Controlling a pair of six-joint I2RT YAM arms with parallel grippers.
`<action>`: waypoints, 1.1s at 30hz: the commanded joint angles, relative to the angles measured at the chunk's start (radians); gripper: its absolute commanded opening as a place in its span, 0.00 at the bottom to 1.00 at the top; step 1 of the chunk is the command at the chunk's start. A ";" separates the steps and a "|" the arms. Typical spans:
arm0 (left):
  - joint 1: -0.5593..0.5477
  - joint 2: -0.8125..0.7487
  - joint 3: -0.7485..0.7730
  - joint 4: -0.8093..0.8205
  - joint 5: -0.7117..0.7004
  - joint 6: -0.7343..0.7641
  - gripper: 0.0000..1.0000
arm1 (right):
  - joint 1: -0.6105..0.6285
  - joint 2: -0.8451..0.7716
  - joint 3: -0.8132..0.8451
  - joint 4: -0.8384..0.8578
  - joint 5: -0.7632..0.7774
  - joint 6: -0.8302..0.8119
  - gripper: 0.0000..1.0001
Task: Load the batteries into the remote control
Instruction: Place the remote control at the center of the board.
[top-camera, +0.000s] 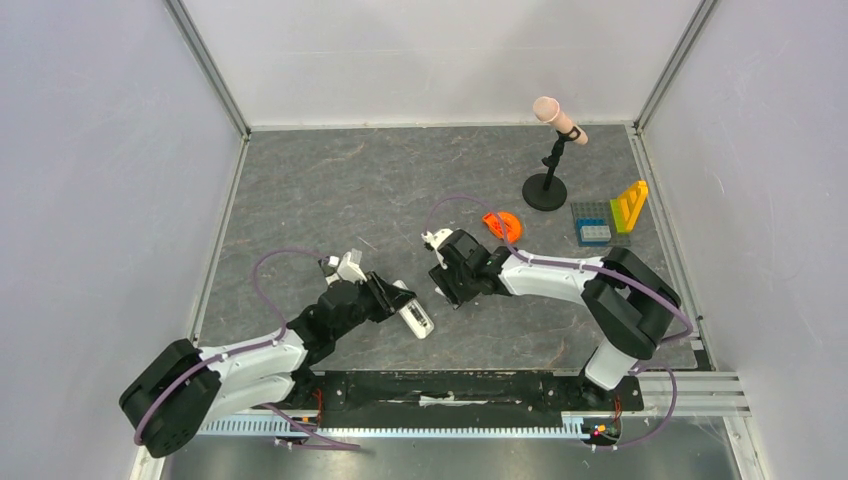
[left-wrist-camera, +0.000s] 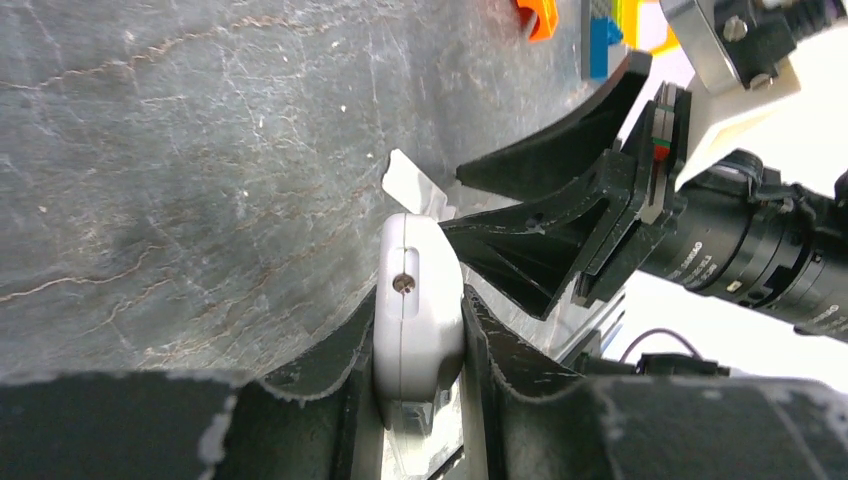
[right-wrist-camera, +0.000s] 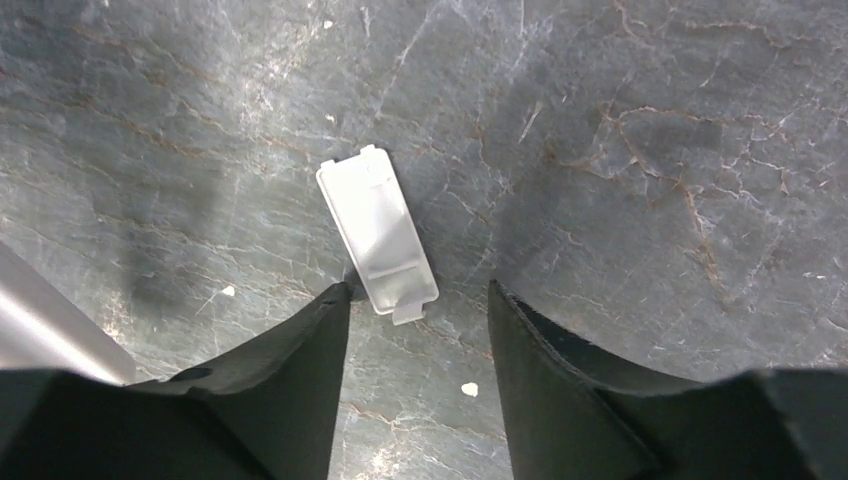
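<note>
My left gripper (top-camera: 398, 300) is shut on the white remote control (top-camera: 416, 319) and holds it near the table's front middle. In the left wrist view the remote's rounded end (left-wrist-camera: 418, 300) is clamped between both fingers. My right gripper (top-camera: 444, 287) is open and empty, just right of the remote. In the right wrist view it (right-wrist-camera: 418, 290) hangs over a small white battery cover (right-wrist-camera: 377, 237) that lies flat on the table. The cover also shows in the left wrist view (left-wrist-camera: 406, 180). No loose batteries are in view.
An orange object (top-camera: 503, 222) lies behind the right gripper. A microphone on a black stand (top-camera: 545, 190) is at the back right. Blue and grey bricks (top-camera: 594, 226) and a yellow brick piece (top-camera: 630, 205) lie beside it. White walls enclose the grey table (top-camera: 330, 190).
</note>
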 joint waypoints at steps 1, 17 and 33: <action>-0.003 0.038 -0.012 0.115 -0.107 -0.109 0.02 | -0.024 0.028 0.032 0.007 -0.053 0.009 0.50; -0.074 0.273 -0.014 0.191 -0.198 -0.296 0.28 | -0.041 -0.005 0.011 -0.027 -0.006 0.106 0.24; -0.110 0.194 0.051 -0.167 -0.259 -0.352 0.68 | -0.043 -0.022 -0.006 -0.010 -0.017 0.116 0.15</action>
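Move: The remote control, already pinched near its far end by the left hand, is bound for a patch of board about 5 cm below that hand, some 4 cm back and 3 cm to its right; the battery cover lies level with the hand and 9 cm to its right. From the right hand, which is almost at the board, the cover's middle is 2 cm ahead and 2 cm left, the remote 9 cm left and 1 cm back, the orange part 18 cm ahead and 11 cm right. The remote is lowered about 4.5 cm to the board by the left hand, which first edges forward, tips its fingers down and turns counter-clockwise, each some 15 degrees; its fingers then open around the remote and the hand starts to rise. The battery cover's near end is caught between the right fingertips as they close low over the board, that hand barely shifting and turning slightly clockwise. ##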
